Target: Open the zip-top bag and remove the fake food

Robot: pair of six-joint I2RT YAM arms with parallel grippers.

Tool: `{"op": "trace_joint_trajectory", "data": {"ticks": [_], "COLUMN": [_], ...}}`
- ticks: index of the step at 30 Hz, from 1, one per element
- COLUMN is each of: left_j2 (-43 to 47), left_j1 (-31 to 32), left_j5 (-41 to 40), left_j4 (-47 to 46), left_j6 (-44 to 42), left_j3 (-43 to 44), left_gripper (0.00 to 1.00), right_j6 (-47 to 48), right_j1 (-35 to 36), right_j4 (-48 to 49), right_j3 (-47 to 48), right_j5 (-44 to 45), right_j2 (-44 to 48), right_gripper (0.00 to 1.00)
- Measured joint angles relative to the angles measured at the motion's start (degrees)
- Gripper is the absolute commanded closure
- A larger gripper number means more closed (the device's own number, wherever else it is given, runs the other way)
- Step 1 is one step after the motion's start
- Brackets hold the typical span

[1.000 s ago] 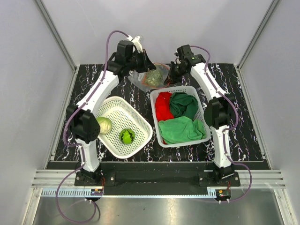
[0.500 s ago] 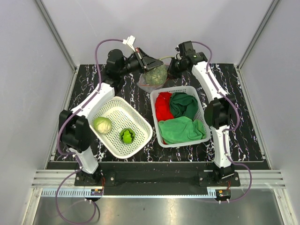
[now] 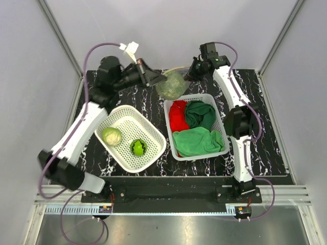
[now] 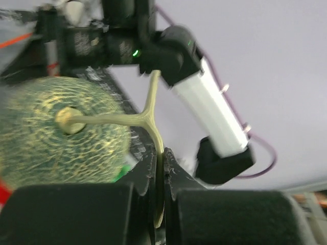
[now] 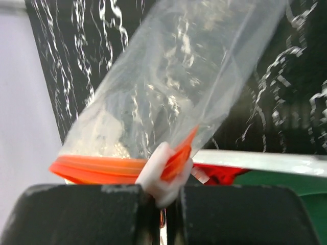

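Note:
A grey-green netted toy melon (image 3: 171, 84), one piece of the fake food, hangs above the table's far middle. My left gripper (image 3: 155, 78) is shut on its pale T-shaped stem (image 4: 147, 118), which runs between the fingers (image 4: 172, 168); the melon (image 4: 53, 135) fills the left of the left wrist view. My right gripper (image 3: 190, 73) is shut on the white slider (image 5: 162, 176) of the clear zip-top bag (image 5: 179, 76), at its orange zip strip (image 5: 99, 167). The bag hangs crumpled below the jaws. Whether the melon is fully out of it I cannot tell.
A white perforated basket (image 3: 124, 115) at the near left holds a pale cabbage-like ball (image 3: 112, 136) and a bright green ball (image 3: 138, 148). Another white basket (image 3: 210, 98) right of the middle holds red and green cloths (image 3: 196, 140). Grey walls enclose the black marbled table (image 3: 265, 132).
The left arm has swung out to the left and its gripper has turned sideways, still holding the melon's stem. The right gripper has risen slightly with the bag.

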State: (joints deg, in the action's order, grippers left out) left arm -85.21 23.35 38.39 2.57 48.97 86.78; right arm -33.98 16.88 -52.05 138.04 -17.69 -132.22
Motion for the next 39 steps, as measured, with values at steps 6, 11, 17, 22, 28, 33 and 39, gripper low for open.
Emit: {"op": "trace_joint_trajectory", "data": {"ticks": [6, 11, 17, 22, 28, 33, 39], "left_j2": [14.99, 14.86, 8.35, 5.14, 4.46, 7.72, 19.80], "left_j1": [-0.39, -2.62, -4.83, -5.27, -5.88, -5.79, -5.03], "left_j5": [-9.64, -15.15, -20.26, -23.56, -27.47, -28.41, -28.22], "left_j4": [16.59, 23.58, 28.11, 27.65, 27.41, 28.22, 30.36], "left_j6": [-14.60, -19.65, -22.99, -23.91, -21.94, -20.06, -15.63], "left_j3": [-9.03, -17.66, -22.88, -22.93, -25.24, -27.98, -29.18], "left_gripper": [1.00, 1.00, 1.00, 0.96, 0.30, 0.05, 0.01], "right_j6": [-0.81, 0.09, 1.01, 1.18, 1.55, 3.23, 4.85], "right_j1": [-4.50, -7.39, -7.28, -6.91, -6.78, -5.88, -3.93], "right_j4": [1.55, 1.29, 0.28, -2.95, -6.21, -7.85, -8.17], "right_j3": [4.28, 3.98, -2.73, -8.81, -13.22, -18.10, -30.56], "right_j5": [0.02, -0.39, -0.28, 1.18, 3.76, 5.73, 6.56], "right_j2": [-3.08, -4.15, -1.44, 3.80, 14.19, 22.64, 32.57], "right_gripper": [0.59, 0.30, 0.11, 0.02, 0.00, 0.01, 0.00]}}
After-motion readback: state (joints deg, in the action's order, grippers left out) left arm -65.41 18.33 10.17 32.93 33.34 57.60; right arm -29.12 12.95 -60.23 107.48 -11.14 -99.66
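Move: The left hand, holding the netted melon by its stem, has the white tray's middle about 12 cm back, 18 cm left and 38 cm below; in it the cabbage lies 10 cm back, 27 cm left, the small watermelon 16 cm back, 14 cm left. The right hand grips the bag's zip; its resting spot is about 4 cm ahead, 4 cm right, 18 cm below, the towel bin 24 cm back, 5 cm right. Left lowers the melon some 27 cm, also leftward, into the tray and opens; right releases bag, retreats back-right. ##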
